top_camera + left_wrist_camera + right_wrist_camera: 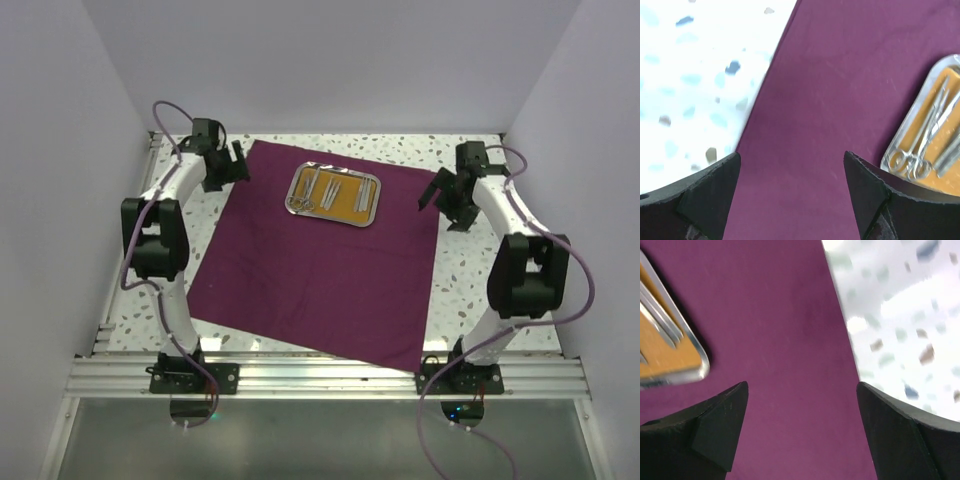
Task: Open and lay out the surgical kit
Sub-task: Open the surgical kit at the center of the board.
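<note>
The dark purple cloth wrap point(320, 260) lies spread flat on the speckled table. On its far middle sits the small steel tray point(372, 212) with an orange-brown liner, holding scissors point(304, 196) and several thin silver instruments point(345, 192). My left gripper point(238, 165) hovers open over the cloth's far left edge, nothing between its fingers. My right gripper point(443, 200) hovers open over the cloth's far right edge, also empty. In the left wrist view the tray point(900, 142) and scissors point(912, 162) lie to the right of the gripper point(790, 165). The right wrist view shows a tray point(695, 357) corner at left.
The speckled white table point(470, 270) shows around the cloth. White walls enclose the left, right and far sides. An aluminium rail point(330, 378) runs along the near edge where both arm bases are bolted.
</note>
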Motion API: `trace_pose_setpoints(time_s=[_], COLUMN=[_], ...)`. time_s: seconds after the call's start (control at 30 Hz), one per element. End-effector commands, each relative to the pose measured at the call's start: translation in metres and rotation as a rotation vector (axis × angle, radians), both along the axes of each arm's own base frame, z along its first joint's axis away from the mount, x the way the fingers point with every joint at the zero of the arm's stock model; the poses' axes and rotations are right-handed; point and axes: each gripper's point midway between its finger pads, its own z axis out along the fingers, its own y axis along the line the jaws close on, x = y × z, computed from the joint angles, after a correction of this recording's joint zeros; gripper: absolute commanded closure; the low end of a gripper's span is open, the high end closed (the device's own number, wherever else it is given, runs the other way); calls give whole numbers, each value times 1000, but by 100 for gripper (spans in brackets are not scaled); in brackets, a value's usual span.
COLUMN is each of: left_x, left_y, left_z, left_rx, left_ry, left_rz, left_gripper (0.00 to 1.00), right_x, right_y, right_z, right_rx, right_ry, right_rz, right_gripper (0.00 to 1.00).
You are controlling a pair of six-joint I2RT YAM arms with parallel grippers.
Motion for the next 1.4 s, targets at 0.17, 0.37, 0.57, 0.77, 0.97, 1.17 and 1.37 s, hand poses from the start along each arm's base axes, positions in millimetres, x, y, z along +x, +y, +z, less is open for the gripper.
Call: trace_pose_setpoints(time_s=[0.17,0.37,0.57,0.77,0.97,1.17,1.37], left_x=[36,31,18,-6,-39,-70,-88], left_y=[8,29,36,40,42,42,48], left_z=[-14,-42,-58,-82,-93,-87,-83], left_rx=[-36,-54,-20,-8,0,10,47], left_ry=[-60,1,45,130,175,181,191], left_rz=[-104,-69,-60,-37,-25,-21,-10], left_gripper=[13,16,22,59,100,100,100], right_x=[96,123,132,155,178,198,220], right_y=[-30,-62,-63,-50,-35,-29,-26], right_z=[-22,-41,-85,-112,-125,-139,-139], right_rx=[-91,-167,-150,-72,8,45,64], right_ry=[-69,-50,28,10,2,-6,-41], right_rz=[-13,-60,-42,-38,-25,-32,-49], right_gripper=[9,11,20,38,70,100,100])
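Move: Beneath the open left hand and some 4 cm to its left, about 8 cm down, runs the stretch of the cloth's left edge that it goes for; the tray of instruments lies 20 cm to its right and 3 cm farther out, the cloth's far left corner about 17 cm ahead and 1 cm right. From the right hand, the cloth's right edge by its far corner is about 18 cm ahead, 5 cm right and 9 cm below, the tray 16 cm ahead and 20 cm left. Sinking about 8 cm and shifting left onto the cloth's left edge, the left hand closes from wide open, pinches the edge and draws it back some 6 cm towards the base. The right hand reaches forward along the right edge while dropping 9 cm and easing right, shuts on the edge just short of the far corner and keeps going forward, about 23 cm in all. ##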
